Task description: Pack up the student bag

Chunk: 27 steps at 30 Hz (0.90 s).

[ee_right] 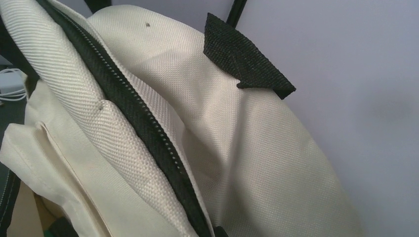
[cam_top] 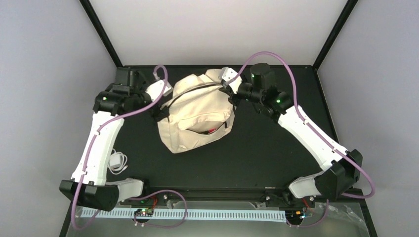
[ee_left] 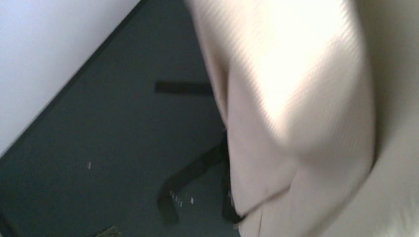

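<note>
The student bag (cam_top: 197,116), cream fabric with dark zipper lines, lies in the middle of the black table. Its front pocket gapes, and something red (cam_top: 211,130) shows inside. My right gripper (cam_top: 228,90) is at the bag's upper right corner by the main zipper (ee_right: 143,123) and is shut there. Cream fabric fills the right wrist view and hides the fingers. My left gripper (cam_top: 159,112) is against the bag's left side. In the blurred left wrist view I see bag cloth (ee_left: 296,98) and a black strap (ee_left: 188,173) on the table, but no fingers.
A white charger with its coiled cable (cam_top: 116,160) lies on the table (cam_top: 257,158) beside the left arm. A black fabric tab (ee_right: 247,59) sticks up from the bag's top. Pale walls close in the table at the back and sides.
</note>
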{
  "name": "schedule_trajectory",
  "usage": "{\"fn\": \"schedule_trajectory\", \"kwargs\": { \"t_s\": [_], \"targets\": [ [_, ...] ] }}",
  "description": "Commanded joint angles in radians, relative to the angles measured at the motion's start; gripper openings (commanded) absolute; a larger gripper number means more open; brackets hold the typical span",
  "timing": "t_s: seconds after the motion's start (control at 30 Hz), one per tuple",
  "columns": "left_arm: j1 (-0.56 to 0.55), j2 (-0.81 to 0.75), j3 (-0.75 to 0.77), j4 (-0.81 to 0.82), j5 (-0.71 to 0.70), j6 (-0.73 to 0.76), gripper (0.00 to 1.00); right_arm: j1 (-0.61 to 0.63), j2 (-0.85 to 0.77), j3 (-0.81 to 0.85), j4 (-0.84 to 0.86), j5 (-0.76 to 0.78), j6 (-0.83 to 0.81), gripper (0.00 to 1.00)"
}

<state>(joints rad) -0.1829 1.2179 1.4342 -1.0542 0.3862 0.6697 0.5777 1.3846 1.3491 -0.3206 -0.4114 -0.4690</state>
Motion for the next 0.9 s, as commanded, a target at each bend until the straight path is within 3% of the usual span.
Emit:
{"fn": "schedule_trajectory", "kwargs": {
  "t_s": [0.0,0.1,0.2,0.4,0.5,0.7,0.87],
  "targets": [
    [0.144,0.037,0.077,-0.222,-0.095,-0.031,0.99,-0.005,0.043,0.057,0.015,0.102,0.056,0.01],
    [0.272,0.052,0.083,-0.310,-0.106,-0.021,0.99,-0.006,0.073,0.087,-0.002,0.130,0.073,0.01],
    [0.430,0.042,-0.004,-0.321,-0.180,0.004,0.99,-0.006,0.081,0.092,-0.001,0.125,0.082,0.01],
    [0.827,0.056,-0.223,-0.200,-0.257,0.124,0.97,-0.006,0.066,0.080,0.002,0.116,0.079,0.01],
    [0.966,0.127,-0.275,-0.131,-0.283,0.132,0.99,-0.005,0.044,0.060,0.013,0.111,0.075,0.01],
    [1.149,0.253,-0.354,0.055,-0.278,0.113,0.99,-0.006,0.023,0.029,0.028,0.108,0.076,0.01],
    [1.170,0.293,-0.423,0.121,-0.192,0.110,0.99,-0.006,0.032,0.035,0.027,0.111,0.082,0.01]
  ]
}}
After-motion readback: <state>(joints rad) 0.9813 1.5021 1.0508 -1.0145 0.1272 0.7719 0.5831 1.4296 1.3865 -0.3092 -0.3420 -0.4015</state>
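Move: The white charger with its coiled cable lies by the table's left edge, about 27 cm to the left of the left hand, 12 cm back and some 28 cm below it. The student bag's middle is roughly 15 cm to the left hand's right, level with it in reach and 12 cm lower. From the right hand, shut on the bag's cloth at the zip, the bag's middle is about 12 cm left, 4 cm back and 16 cm down. Swing the open left gripper away from the bag, first left, then left, down and back in one fast sweep of about 40 cm towards the charger. Turn it counter-clockwise some 65 degrees while tipping its fingers to point nearly straight down, and keep them wide open. With the right fingers still shut on the bag by the zip, ease it a couple of centimetres forward and hold. ##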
